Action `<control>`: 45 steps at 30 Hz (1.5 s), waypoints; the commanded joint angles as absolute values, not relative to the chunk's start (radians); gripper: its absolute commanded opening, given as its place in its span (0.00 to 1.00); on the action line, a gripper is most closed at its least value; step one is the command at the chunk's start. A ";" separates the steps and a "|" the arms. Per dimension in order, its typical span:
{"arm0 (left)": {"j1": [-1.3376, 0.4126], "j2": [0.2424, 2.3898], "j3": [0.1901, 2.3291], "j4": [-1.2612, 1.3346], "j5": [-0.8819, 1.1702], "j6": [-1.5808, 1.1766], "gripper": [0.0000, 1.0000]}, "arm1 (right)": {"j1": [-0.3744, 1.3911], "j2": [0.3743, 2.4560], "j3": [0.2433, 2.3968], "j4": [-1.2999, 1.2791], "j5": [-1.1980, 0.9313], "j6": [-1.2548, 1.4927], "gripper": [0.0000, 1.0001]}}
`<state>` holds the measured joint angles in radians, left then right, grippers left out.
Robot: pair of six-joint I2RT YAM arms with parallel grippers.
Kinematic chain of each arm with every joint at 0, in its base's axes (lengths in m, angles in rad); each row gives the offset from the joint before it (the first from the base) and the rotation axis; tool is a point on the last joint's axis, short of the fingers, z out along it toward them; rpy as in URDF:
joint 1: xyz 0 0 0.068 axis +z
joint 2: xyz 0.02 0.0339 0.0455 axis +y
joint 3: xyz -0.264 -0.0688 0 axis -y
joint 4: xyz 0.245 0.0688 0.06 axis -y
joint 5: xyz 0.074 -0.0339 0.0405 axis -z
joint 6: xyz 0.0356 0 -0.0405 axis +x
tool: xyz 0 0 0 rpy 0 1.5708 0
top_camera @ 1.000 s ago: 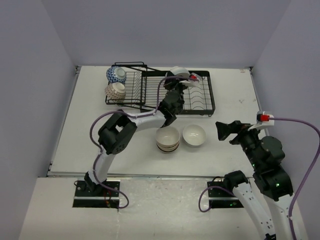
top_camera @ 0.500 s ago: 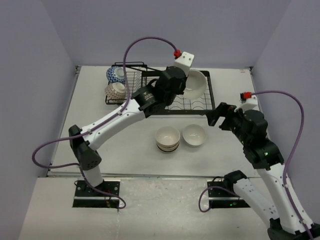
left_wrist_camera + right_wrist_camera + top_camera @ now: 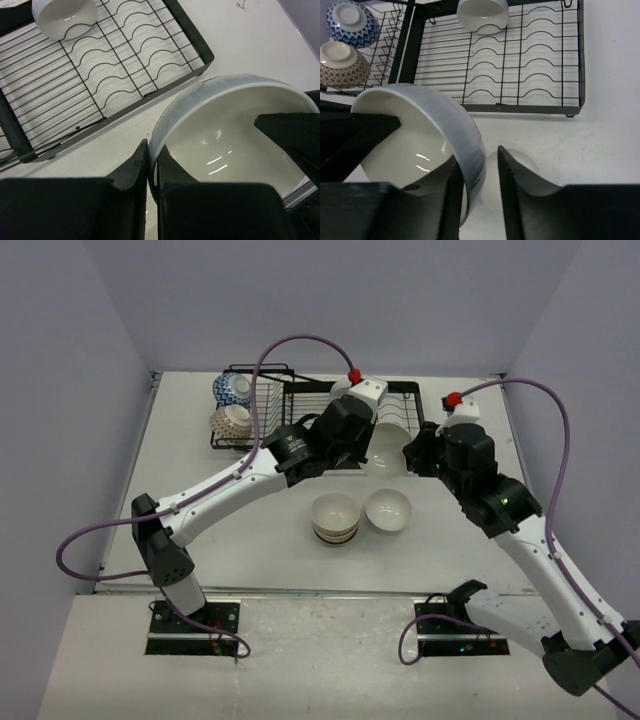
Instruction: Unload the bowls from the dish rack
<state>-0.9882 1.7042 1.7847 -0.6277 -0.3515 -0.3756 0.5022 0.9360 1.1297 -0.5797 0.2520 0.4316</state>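
A white bowl (image 3: 388, 440) hangs tilted above the table, just in front of the black dish rack (image 3: 290, 415). My left gripper (image 3: 151, 150) is shut on its rim (image 3: 235, 135). My right gripper (image 3: 479, 157) straddles the opposite rim (image 3: 420, 135). One finger is inside the bowl, and a gap shows between the outer finger and the wall. Another white bowl (image 3: 482, 14) stands in the rack's framed section (image 3: 520, 60). A blue-and-white bowl (image 3: 347, 20) and a tan patterned bowl (image 3: 340, 62) sit in the smaller wire section.
On the table in front of the rack stand a cream bowl with a brown band (image 3: 335, 517), stacked on another, and a single white bowl (image 3: 388, 510). That white bowl (image 3: 517, 180) lies directly below my right fingers. The table's right edge runs past the rack.
The left arm carried the white bowl from above the rack forward to its front. The right arm reached in from the right, and its jaws narrowed around the bowl's free rim.
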 commanded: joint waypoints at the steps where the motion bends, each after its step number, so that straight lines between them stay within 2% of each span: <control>1: -0.991 1.674 1.799 -0.569 -0.325 -0.410 0.00 | 0.509 0.988 1.149 -0.592 0.316 0.422 0.32; 2: -0.991 1.675 1.799 -0.569 -0.322 -0.408 0.00 | 0.509 0.994 1.144 -0.585 0.311 0.420 0.20; 7: -0.991 1.692 1.801 -0.557 -0.307 -0.400 0.00 | 0.512 1.017 1.131 -0.577 0.316 0.429 0.00; 10: -0.988 1.704 1.822 -0.558 -0.319 -0.396 0.00 | 0.512 1.028 1.124 -0.600 0.325 0.440 0.00; 11: -0.988 1.706 1.828 -0.566 -0.333 -0.391 0.86 | 0.505 1.029 1.120 -0.601 0.330 0.440 0.00; 12: -0.986 1.703 1.835 -0.572 -0.345 -0.387 1.00 | 0.497 1.034 1.105 -0.610 0.324 0.437 0.00; 14: -0.986 1.684 1.835 -0.592 -0.406 -0.385 1.00 | 0.442 1.045 1.082 -0.623 0.232 0.436 0.00; 18: -0.986 1.513 1.735 -0.572 -0.543 -0.380 1.00 | 0.364 1.055 0.981 -0.638 0.068 0.419 0.00; 24: -0.986 1.283 1.557 -0.517 -0.653 -0.370 1.00 | 0.308 1.120 0.899 -0.643 0.005 0.410 0.00; 39: -0.943 1.230 1.399 -0.476 -0.603 -0.304 1.00 | 0.302 1.284 0.807 -0.496 -0.052 0.426 0.01; 42: -0.933 1.227 1.387 -0.463 -0.581 -0.299 1.00 | 0.302 1.302 0.805 -0.494 -0.049 0.426 0.05; 45: -0.924 1.233 1.385 -0.456 -0.574 -0.296 1.00 | 0.302 1.290 0.804 -0.494 -0.045 0.428 0.17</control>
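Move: Between the hands hangs the held bowl, gripped by the left fingers at its left rim; its middle is about 5 cm left of the right hand and some 6 cm right of the left hand, 2 cm below both. The lone bowl on the table lies 26 cm beneath the right hand, 2 cm back and 3 cm left. The bowl stack stands 12 cm left of the lone bowl and 1 cm farther back. The dish rack's middle is 19 cm ahead and 13 cm left of the right hand. Closing on the held bowl's right rim, the right fingers pinch it and take it over; the left fingers then open wide and swing away about 13 cm left, rising and dipping back partway. The right hand lowers the bowl some 23 cm towards the lone bowl, tipping nearly 40 degrees further down, slowing near the end and keeping hold of the rim. ##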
